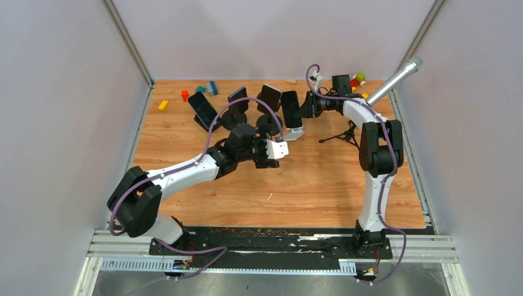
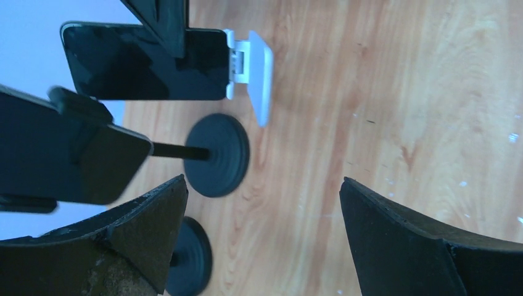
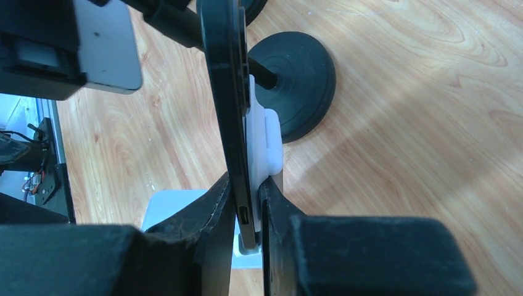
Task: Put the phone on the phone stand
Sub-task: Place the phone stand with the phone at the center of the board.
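The phone (image 1: 290,108) is a dark slab standing upright on the white phone stand (image 1: 295,133) behind the table's middle. My right gripper (image 1: 303,109) is shut on it from the right. In the right wrist view the phone (image 3: 229,92) shows edge-on, pinched between the fingers (image 3: 210,216) together with the stand's white back plate (image 3: 266,145). My left gripper (image 1: 273,154) hovers just in front of the stand, open and holding nothing. From the left wrist, its jaws (image 2: 262,216) stand wide apart over bare wood, with the phone (image 2: 135,65) and stand (image 2: 256,68) ahead.
Three other dark phones lean on black stands (image 1: 237,117) left of the white one. Coloured blocks (image 1: 185,95) lie at the back left and back right. A small tripod (image 1: 345,132) and a silver microphone (image 1: 395,80) stand by the right arm.
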You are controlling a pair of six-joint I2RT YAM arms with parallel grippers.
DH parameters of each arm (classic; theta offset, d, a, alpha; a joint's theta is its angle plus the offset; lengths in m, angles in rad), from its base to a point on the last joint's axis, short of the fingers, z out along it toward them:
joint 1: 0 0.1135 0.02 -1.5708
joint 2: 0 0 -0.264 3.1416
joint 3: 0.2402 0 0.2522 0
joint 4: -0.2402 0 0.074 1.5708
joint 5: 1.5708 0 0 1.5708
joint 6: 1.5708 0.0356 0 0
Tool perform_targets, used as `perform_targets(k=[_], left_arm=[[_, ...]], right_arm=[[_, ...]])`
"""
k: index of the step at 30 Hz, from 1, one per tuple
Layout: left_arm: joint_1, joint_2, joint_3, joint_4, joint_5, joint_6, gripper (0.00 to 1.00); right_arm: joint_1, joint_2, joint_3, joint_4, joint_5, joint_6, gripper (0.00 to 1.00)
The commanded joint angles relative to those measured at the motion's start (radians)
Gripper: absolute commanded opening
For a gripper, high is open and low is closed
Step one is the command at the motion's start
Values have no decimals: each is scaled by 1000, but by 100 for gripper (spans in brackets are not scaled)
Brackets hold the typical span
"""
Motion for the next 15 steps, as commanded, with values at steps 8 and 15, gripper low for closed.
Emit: perform_targets(k=[8,15], left_arm=[[-50,167,175,108,-39,183,100],[-87,228,248,35,-34,204,97]], right_arm=[[45,-253,-96,62,30,61,0],[52,-328,-150,58,69,104,0]])
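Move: The foot plate of the white phone stand hangs ahead of the open left hand, about 11 cm forward, 8 cm to its right and some 8 cm lower. The phone on that stand is about 17 cm forward and 8 cm right of the left hand; the black stand with its phone is roughly 15 cm straight ahead. The right hand already grips the white stand and phone by their edge; from it the foot plate is some 6 cm back, 3 cm left and 8 cm down. The left hand, fingers wide open throughout, reaches about 6 cm to the right and 3 cm forward towards the foot plate of the white stand, rising barely a centimetre and rolling some 10 degrees about its own pointing direction, with no touch visible yet. Meanwhile the right hand keeps the white stand and phone pinched together and lifts them about 5 cm while drawing them back nearly 4 cm, bringing the foot plate closer to the open left fingers; the rise levels off towards the end as the backward draw goes on. ##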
